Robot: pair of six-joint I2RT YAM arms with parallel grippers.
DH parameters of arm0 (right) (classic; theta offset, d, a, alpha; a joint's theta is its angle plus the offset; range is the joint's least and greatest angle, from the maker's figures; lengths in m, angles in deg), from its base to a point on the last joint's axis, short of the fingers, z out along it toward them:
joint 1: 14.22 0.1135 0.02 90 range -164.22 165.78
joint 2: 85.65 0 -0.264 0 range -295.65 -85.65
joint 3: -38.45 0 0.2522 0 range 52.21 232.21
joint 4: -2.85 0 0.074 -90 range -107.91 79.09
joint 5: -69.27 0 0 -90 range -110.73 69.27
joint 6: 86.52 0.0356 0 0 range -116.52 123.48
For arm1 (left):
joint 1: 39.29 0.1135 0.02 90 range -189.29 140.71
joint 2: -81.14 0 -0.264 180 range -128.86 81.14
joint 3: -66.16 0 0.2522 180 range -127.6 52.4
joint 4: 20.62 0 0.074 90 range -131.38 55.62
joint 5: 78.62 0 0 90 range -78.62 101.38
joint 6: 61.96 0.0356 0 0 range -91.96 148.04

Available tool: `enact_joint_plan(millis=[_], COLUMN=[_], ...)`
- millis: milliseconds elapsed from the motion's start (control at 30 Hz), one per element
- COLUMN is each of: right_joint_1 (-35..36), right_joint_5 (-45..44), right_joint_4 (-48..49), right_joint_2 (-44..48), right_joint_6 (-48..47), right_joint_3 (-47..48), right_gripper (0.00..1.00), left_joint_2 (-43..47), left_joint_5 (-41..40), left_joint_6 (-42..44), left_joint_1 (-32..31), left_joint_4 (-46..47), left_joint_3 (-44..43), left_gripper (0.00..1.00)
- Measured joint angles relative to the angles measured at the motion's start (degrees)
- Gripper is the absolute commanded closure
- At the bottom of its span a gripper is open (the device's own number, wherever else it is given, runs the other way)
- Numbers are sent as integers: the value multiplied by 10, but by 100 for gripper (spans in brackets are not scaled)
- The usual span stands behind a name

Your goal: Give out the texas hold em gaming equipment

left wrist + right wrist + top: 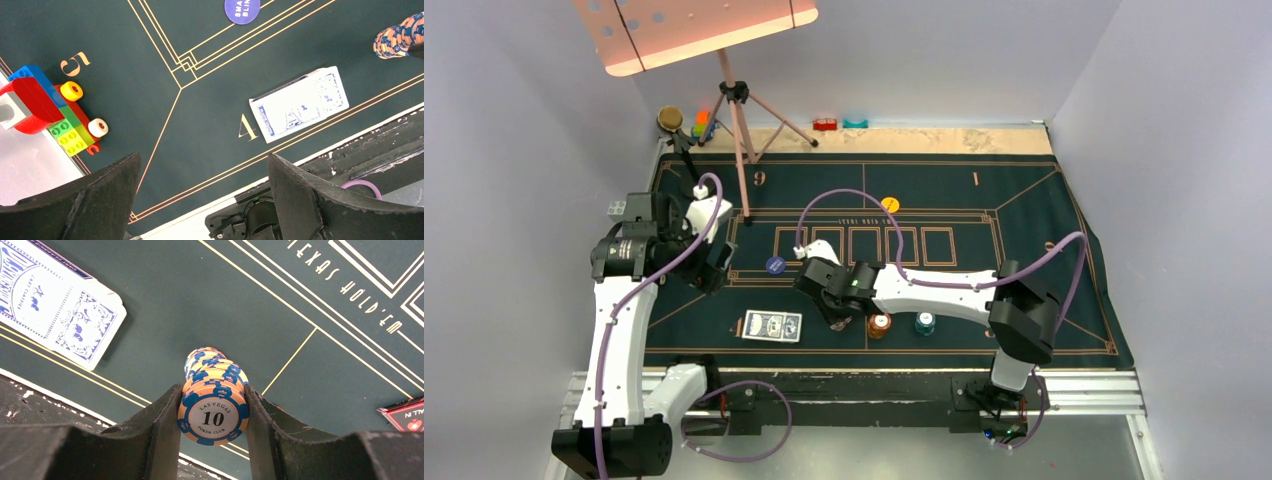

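My right gripper [839,318] [213,390] is shut on a stack of orange-and-blue poker chips [214,390] [400,37], one finger against each side; the top chip reads 10. A blue-and-white deck of cards [772,325] [300,105] [55,305] lies just left of it near the mat's front edge. Another orange chip stack [879,325] and a teal stack [924,323] stand to its right. A blue disc [774,265] [242,10] and a yellow disc [890,204] lie farther back. My left gripper [714,265] [202,157] hangs open and holds nothing above the mat's front left.
A red-edged marker [402,415] lies on the dark green mat [1024,200] beside the held chips. Colourful toy blocks [55,110] sit at the mat's left edge. A tripod stand [739,140] with a pink board rises at the back left. The mat's near edge [350,135] is close.
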Motion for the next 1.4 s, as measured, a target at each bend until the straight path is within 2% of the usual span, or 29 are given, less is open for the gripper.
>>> enact_joint_plan(millis=[133, 367, 633, 867, 1000, 1167, 1333, 1400], right_joint_1=[-2, -40, -104, -114, -114, -114, -114, -114], right_joint_5=[-2, 5, 43, 63, 79, 95, 98, 93], right_joint_4=[-9, -1, 48, 56, 72, 78, 78, 77], right_joint_2=[-1, -52, -198, -283, -286, -286, -286, -286], right_joint_6=[-9, -51, -86, -99, -101, -101, -103, -105], right_joint_3=[12, 142, 233, 277, 289, 289, 289, 289], right_gripper=[88, 89, 82, 76, 63, 37, 23, 22], left_joint_2=[6, 6, 6, 6, 6, 6, 6, 6], left_joint_5=[0, -1, 0, -1, -1, -1, -1, -1], left_joint_6=[3, 3, 2, 1, 1, 1, 1, 1], left_joint_1=[0, 0, 0, 0, 0, 0, 0, 0], left_joint_4=[-2, -1, 0, 0, 0, 0, 0, 0], left_joint_3=[3, 7, 12, 12, 12, 12, 12, 12], left_gripper=[0, 0, 0, 0, 0, 0, 0, 0])
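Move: The right hand already holds a few blue-and-orange 10 chips, just above the stack they came from (middle some 4 cm down, 1 cm back, 1 cm right). The free mat spot beside the small blind lies about 13 cm ahead, 10 cm left and 6 cm down; the small blind is 5 cm farther left. Cards: 15 cm left, 2 cm back. Orange chips: 10 cm right, 2 cm back. From the left hand the spot is roughly 12 cm ahead, 17 cm right, 18 cm down. Keeping its pinch on the short pile of 10 chips, the right hand carries it forward and left towards the small blind, about 13 cm out and 10 cm across, rising some 5 cm on the way before sinking about 9 cm to the mat. There it stays, and the fingers open and let go of the chips. ##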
